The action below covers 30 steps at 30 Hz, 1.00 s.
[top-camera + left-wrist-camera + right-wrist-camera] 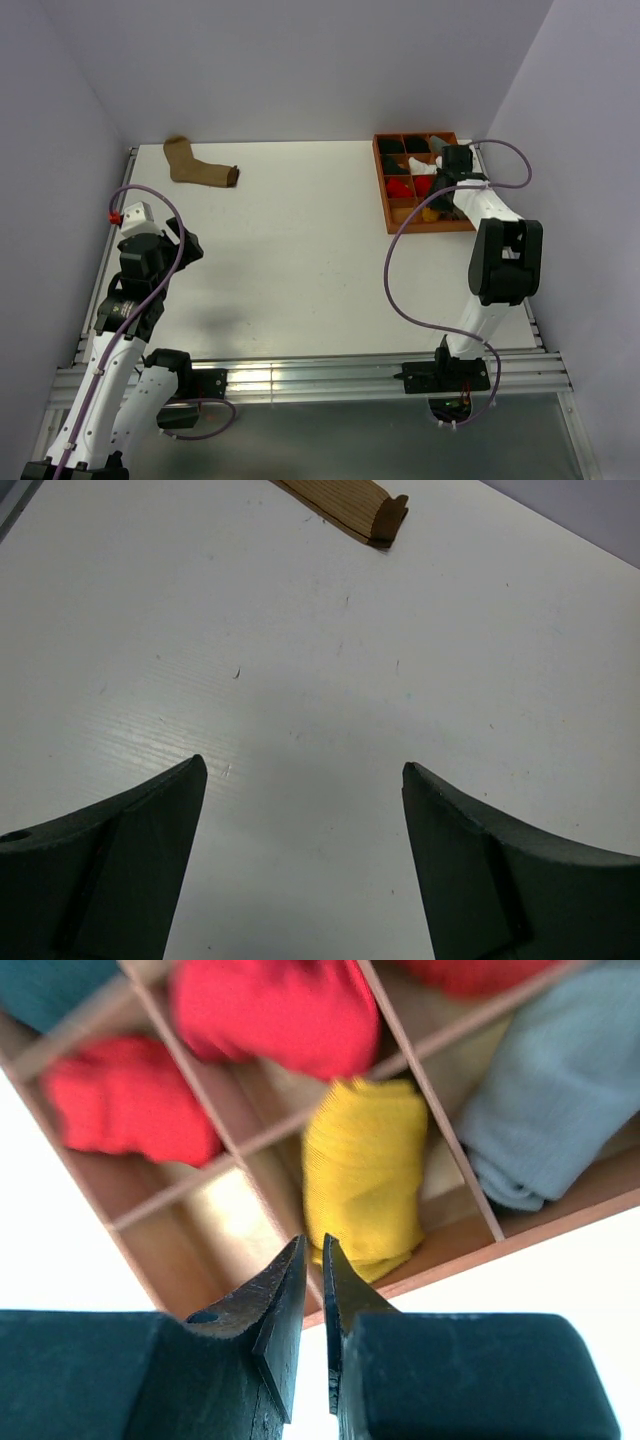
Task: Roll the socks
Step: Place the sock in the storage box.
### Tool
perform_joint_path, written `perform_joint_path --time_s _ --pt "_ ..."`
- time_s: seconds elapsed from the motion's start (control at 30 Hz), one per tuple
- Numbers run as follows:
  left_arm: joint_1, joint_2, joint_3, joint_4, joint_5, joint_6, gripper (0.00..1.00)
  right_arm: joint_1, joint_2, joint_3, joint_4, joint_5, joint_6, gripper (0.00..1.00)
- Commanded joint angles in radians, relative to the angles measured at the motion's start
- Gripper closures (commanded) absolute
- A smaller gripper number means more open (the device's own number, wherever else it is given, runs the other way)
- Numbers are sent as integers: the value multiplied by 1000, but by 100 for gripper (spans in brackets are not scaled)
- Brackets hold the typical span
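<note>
A light brown sock (203, 168) lies flat at the far left of the table; its cuff end (350, 505) shows at the top of the left wrist view. My left gripper (185, 245) (303, 765) hovers open over bare table, well short of that sock, with nothing between its fingers. My right gripper (445, 195) (313, 1242) hangs over the near edge of the wooden tray (383, 190). Its jaws are almost together and empty. Just beyond its tips a rolled yellow sock (365, 1175) lies in a tray compartment.
The tray (560, 1225) is split into compartments that hold red rolls (275, 1010), a grey-blue roll (560, 1110) and dark ones. White walls close in the table on three sides. A purple cable loops beside each arm.
</note>
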<state>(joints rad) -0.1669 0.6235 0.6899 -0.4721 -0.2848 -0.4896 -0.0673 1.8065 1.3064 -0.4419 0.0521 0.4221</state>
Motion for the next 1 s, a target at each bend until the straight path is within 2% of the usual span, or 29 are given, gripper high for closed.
perform_joint_path --time_s 0.0,0.43,0.67,0.83,0.97 --pt "4 -8 -4 27 13 20 15 -2 -88 17 98 49 -5 81" --pt "4 8 -6 32 29 28 15 -72 105 65 195 -17 35 87" --pt "4 13 -7 35 30 28 15 -101 180 65 108 32 98 88" --pt "4 13 -10 38 35 26 15 -118 165 62 100 8 98 89" --pt "4 13 -12 46 49 28 15 -115 50 56 147 -89 66 84"
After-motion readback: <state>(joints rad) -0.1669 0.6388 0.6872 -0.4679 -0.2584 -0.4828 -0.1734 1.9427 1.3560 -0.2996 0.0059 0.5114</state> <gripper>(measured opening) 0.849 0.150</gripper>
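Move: The right hand, its fingers nearly shut, hovers over the near left corner of the yellow sock, whose middle is about 2 cm ahead, 3 cm right and 4 cm below. The middle red sock lies some 10 cm ahead and 3 cm right, the grey sock 3 cm ahead and 11 cm right, and the empty compartment 2 cm ahead and 5 cm left. From the left hand, the yellow sock is about 20 cm ahead and 62 cm right, well below. The right hand goes on rising about 3 cm while reaching forward over the yellow sock, then veers right and sinks nearly 6 cm, so that it ends some 4 cm farther forward and 4 cm farther right, with its fingertips coming down on the sock's far end beside the red-sock divider. The fingers stay nearly shut throughout as the wrist turns roughly 10 degrees clockwise, and the tips now press down on the fabric there, still edging right at that low height before they settle. ##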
